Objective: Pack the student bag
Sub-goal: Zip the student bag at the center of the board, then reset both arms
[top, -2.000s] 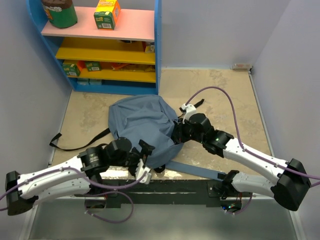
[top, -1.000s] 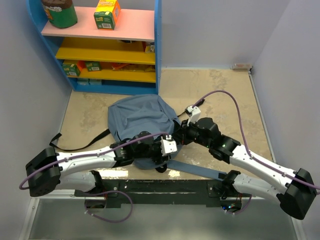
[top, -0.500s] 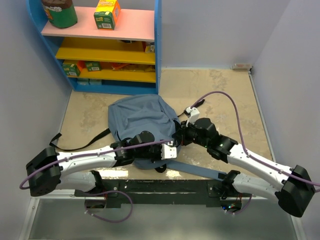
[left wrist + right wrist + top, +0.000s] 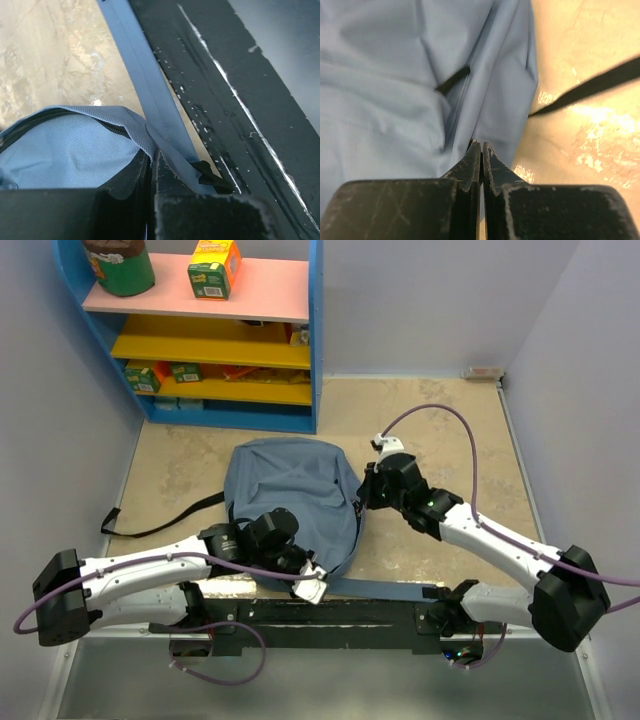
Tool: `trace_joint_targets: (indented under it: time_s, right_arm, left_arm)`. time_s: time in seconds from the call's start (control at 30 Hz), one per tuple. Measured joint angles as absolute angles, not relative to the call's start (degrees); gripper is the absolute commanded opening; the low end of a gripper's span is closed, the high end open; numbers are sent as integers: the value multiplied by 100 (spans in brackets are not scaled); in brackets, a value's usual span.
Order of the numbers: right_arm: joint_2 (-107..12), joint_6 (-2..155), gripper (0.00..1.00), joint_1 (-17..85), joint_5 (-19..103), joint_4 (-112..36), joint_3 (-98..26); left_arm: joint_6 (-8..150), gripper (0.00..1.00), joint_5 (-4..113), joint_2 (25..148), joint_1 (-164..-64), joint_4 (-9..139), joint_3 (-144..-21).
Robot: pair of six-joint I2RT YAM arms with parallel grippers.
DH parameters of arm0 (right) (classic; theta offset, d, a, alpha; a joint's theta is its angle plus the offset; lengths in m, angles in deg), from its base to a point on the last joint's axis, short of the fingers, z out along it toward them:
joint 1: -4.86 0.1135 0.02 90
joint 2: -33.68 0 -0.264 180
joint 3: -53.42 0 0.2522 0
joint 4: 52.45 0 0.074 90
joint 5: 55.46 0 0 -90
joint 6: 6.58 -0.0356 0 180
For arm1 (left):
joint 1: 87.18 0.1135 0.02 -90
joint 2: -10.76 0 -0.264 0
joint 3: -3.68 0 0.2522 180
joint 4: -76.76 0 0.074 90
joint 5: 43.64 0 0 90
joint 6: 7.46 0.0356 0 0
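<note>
The student bag (image 4: pixel 285 490) is a slate-blue fabric backpack lying flat on the beige tabletop. Its long blue shoulder strap (image 4: pixel 390 587) runs along the near edge, and a thin black strap (image 4: pixel 160 520) trails left. My left gripper (image 4: pixel 315 575) is at the bag's near edge. In the left wrist view it (image 4: pixel 151 152) is shut on a fold of the bag (image 4: pixel 65 155) beside the zipper, next to the strap (image 4: pixel 145 80). My right gripper (image 4: pixel 365 490) is at the bag's right edge. In the right wrist view it (image 4: pixel 481 145) is shut on the bag's fabric (image 4: pixel 385 75).
A blue shelf unit (image 4: pixel 315 340) stands at the back left, holding cartons (image 4: pixel 213 268) and a dark can (image 4: pixel 120 265). A black rail (image 4: pixel 330 615) borders the near table edge, close to my left gripper (image 4: pixel 240 90). Grey walls enclose the left and right sides.
The left gripper closed on the bag's near edge and drew back toward the rail. The right gripper moved away from me with the bag's right edge. The bag now lies flatter.
</note>
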State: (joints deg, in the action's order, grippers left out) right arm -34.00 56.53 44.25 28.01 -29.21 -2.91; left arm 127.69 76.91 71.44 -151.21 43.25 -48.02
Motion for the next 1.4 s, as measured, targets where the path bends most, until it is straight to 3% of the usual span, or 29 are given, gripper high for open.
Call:
trace_joint_targets:
  time_s: [0.2,0.23,0.27,0.3,0.33,0.57,0.7,0.8,0.83,0.9,0.97,1.17,1.4]
  right_arm:
    - [-4047,5830,0,4356,2773,-2994,-660]
    - [-4176,5854,0,4342,2773,-3005,-717]
    - [-4298,5876,0,4334,2779,-3007,-785]
    - [-4407,5900,0,4329,2782,-3007,-857]
    - [-4488,5915,0,4329,2782,-3005,-920]
    - [-4536,5950,0,4115,2539,-3050,-1213]
    - [-4552,5924,0,3715,2511,-2991,-1325]
    - [-4729,5924,8,3313,2578,-2961,-1465]
    - [-4884,5933,23,3195,2600,-2959,-1598]
    - [-5275,5974,38,2992,2613,-2954,-2000]
    - [-5688,6022,98,2828,2653,-2935,-2514]
    - [-5821,5974,99,2784,2917,-3149,-2894]
    - [-4497,5856,99,2961,3243,-3061,-1959]
  left_arm:
    - [13182,0,7793,7046,-15221,4059,-4802]
    - [13186,6,7791,7044,-15221,4056,-4802]
    - [13173,26,7783,7044,-15223,4067,-4802]
    - [13134,73,7761,7044,-15225,4096,-4802]
    - [13046,99,7699,7044,-15228,4148,-4802]
    - [12340,100,6956,7400,-15276,4481,-5580]
    - [11835,100,6893,8303,-14613,4076,-7444]
    - [11276,100,7053,9343,-13604,3628,-9271]
    - [11136,100,7079,9612,-13302,3549,-9685]
    - [10913,100,7020,9857,-12756,3399,-9960]
    - [10845,100,6941,9909,-12380,2959,-9960]
    - [10611,100,6884,9927,-11866,2030,-9962]
    - [10404,100,7173,9531,-10651,2033,-9394]
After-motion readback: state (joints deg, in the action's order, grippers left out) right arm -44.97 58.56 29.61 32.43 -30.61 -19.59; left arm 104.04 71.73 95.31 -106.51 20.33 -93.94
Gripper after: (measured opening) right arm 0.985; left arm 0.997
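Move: The left hand still pinches the bag's lifted near edge; the bag's far-left corner is about 27 cm ahead, 14 cm left and 7 cm below, with the blue shelf's near right foot roughly 32 cm ahead and 3 cm left. The shut right hand is at the zip pull on the bag's right edge, the zip's far end some 7 cm straight ahead, the black strap's root about 8 cm ahead and 2 cm right, the bag's middle 2 cm back and 15 cm left. Still pinching the zip pull, the right hand draws it forward along the bag's right edge, travelling about 17 cm and veering right, then opens wide, lets go and backs off 6 cm while rising. The left hand frees the near edge by opening, lifts over the bag and sweeps some 27 cm forward, first edging right and then left, sinking a little late on and turning about 60 degrees counter-clockwise. ##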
